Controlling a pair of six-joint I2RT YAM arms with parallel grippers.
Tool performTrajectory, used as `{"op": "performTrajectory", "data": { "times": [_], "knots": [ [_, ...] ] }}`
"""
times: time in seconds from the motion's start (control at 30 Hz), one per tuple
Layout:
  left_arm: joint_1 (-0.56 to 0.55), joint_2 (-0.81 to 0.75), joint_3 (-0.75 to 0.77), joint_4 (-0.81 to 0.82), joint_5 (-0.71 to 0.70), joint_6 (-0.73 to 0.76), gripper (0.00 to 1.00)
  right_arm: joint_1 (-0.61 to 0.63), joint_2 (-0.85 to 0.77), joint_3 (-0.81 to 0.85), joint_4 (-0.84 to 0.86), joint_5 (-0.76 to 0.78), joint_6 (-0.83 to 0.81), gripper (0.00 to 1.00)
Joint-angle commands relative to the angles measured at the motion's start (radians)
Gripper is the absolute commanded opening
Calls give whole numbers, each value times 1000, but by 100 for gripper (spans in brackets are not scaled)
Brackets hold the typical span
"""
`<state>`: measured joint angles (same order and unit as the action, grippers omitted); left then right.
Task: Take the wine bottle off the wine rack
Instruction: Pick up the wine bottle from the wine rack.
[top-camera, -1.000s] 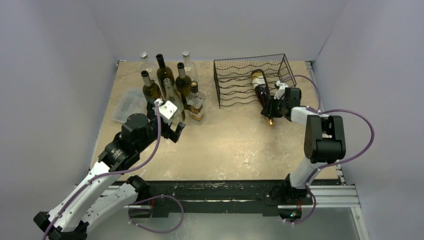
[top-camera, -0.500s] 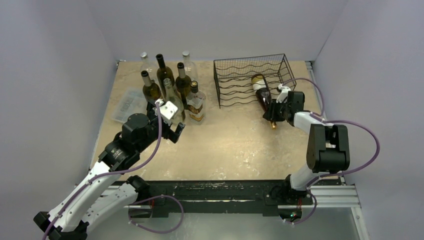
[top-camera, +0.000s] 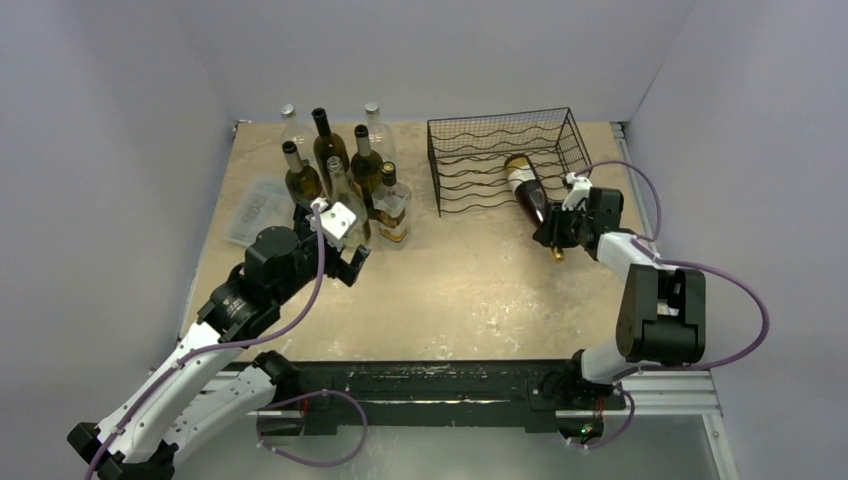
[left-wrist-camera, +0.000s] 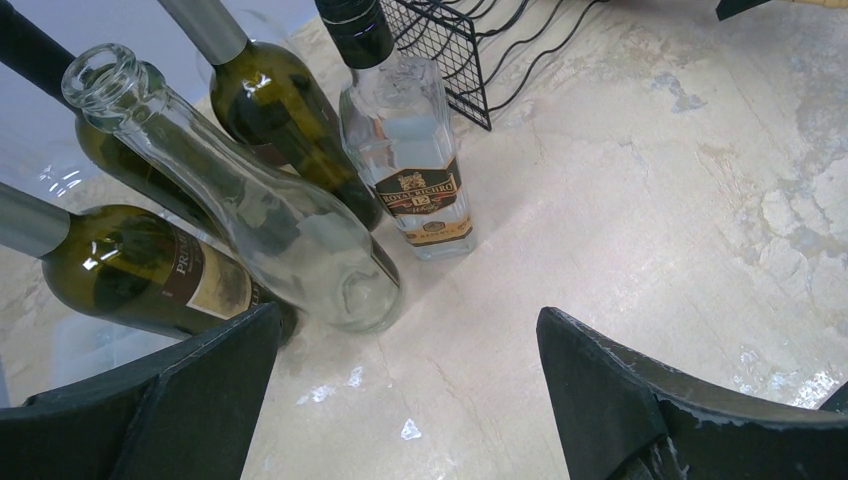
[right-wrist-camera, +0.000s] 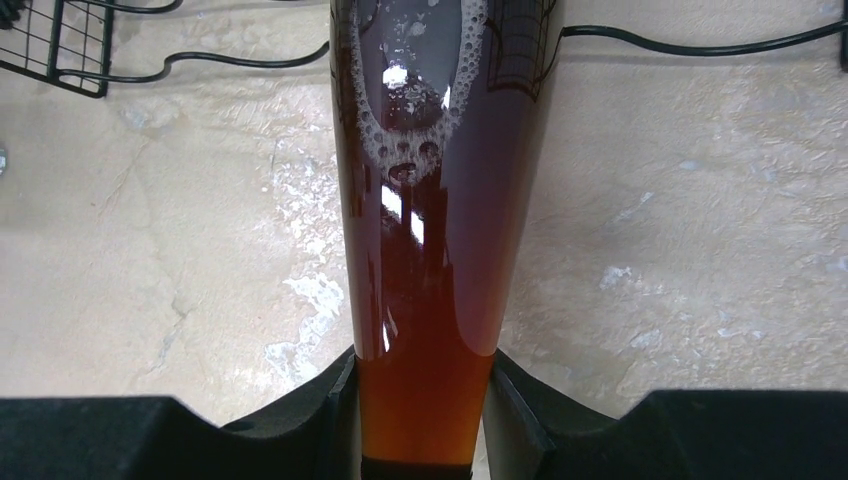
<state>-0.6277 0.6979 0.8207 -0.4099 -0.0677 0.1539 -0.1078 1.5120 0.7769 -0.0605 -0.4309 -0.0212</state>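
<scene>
The wine bottle (top-camera: 530, 193) is dark brown and lies tilted, its base over the front right part of the black wire wine rack (top-camera: 480, 150) and its neck pointing toward the near side. My right gripper (top-camera: 556, 233) is shut on the bottle's neck. In the right wrist view the amber neck (right-wrist-camera: 425, 330) runs down between the two black fingers (right-wrist-camera: 325, 425), with the rack's wavy wires (right-wrist-camera: 200, 65) at the top. My left gripper (top-camera: 345, 262) hangs open over bare table (left-wrist-camera: 560, 250), just in front of a group of standing bottles, holding nothing.
Several upright bottles (top-camera: 340, 165) stand at the back left, among them a clear one (left-wrist-camera: 250, 210) and a square labelled one (left-wrist-camera: 415, 165). A clear plastic compartment box (top-camera: 255, 208) lies left of them. Purple cables loop by the right arm (top-camera: 655, 300).
My right gripper has moved right and toward the near side with the wine bottle, drawing it farther out of the rack. The left arm has not moved.
</scene>
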Motion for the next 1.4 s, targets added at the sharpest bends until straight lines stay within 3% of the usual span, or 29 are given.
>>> {"op": "performTrajectory", "data": {
  "times": [0.0, 1.37],
  "knots": [
    [8, -1, 17, 12, -14, 18, 100, -9, -83, 0, 18, -103, -47, 0],
    [9, -5, 15, 7, -7, 24, 100, -61, -306, -35, -166, -74, -138, 0]
  ]
}}
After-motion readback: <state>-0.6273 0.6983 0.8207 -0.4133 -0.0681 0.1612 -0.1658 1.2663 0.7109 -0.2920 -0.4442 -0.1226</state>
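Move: The right hand already holds the dark wine bottle near its neck; the bottle's middle is about 6 cm ahead and 3 cm to the left, roughly level with the hand. The wine rack's middle lies some 17 cm ahead and 10 cm left, and the labelled clear bottle stands about 36 cm left, level with the hand fore and aft. From the left hand, the wine bottle is roughly 15 cm ahead, 42 cm right and 18 cm lower. The right hand, neck still gripped, draws the wine bottle about 5 cm back from the rack, rising slightly. ##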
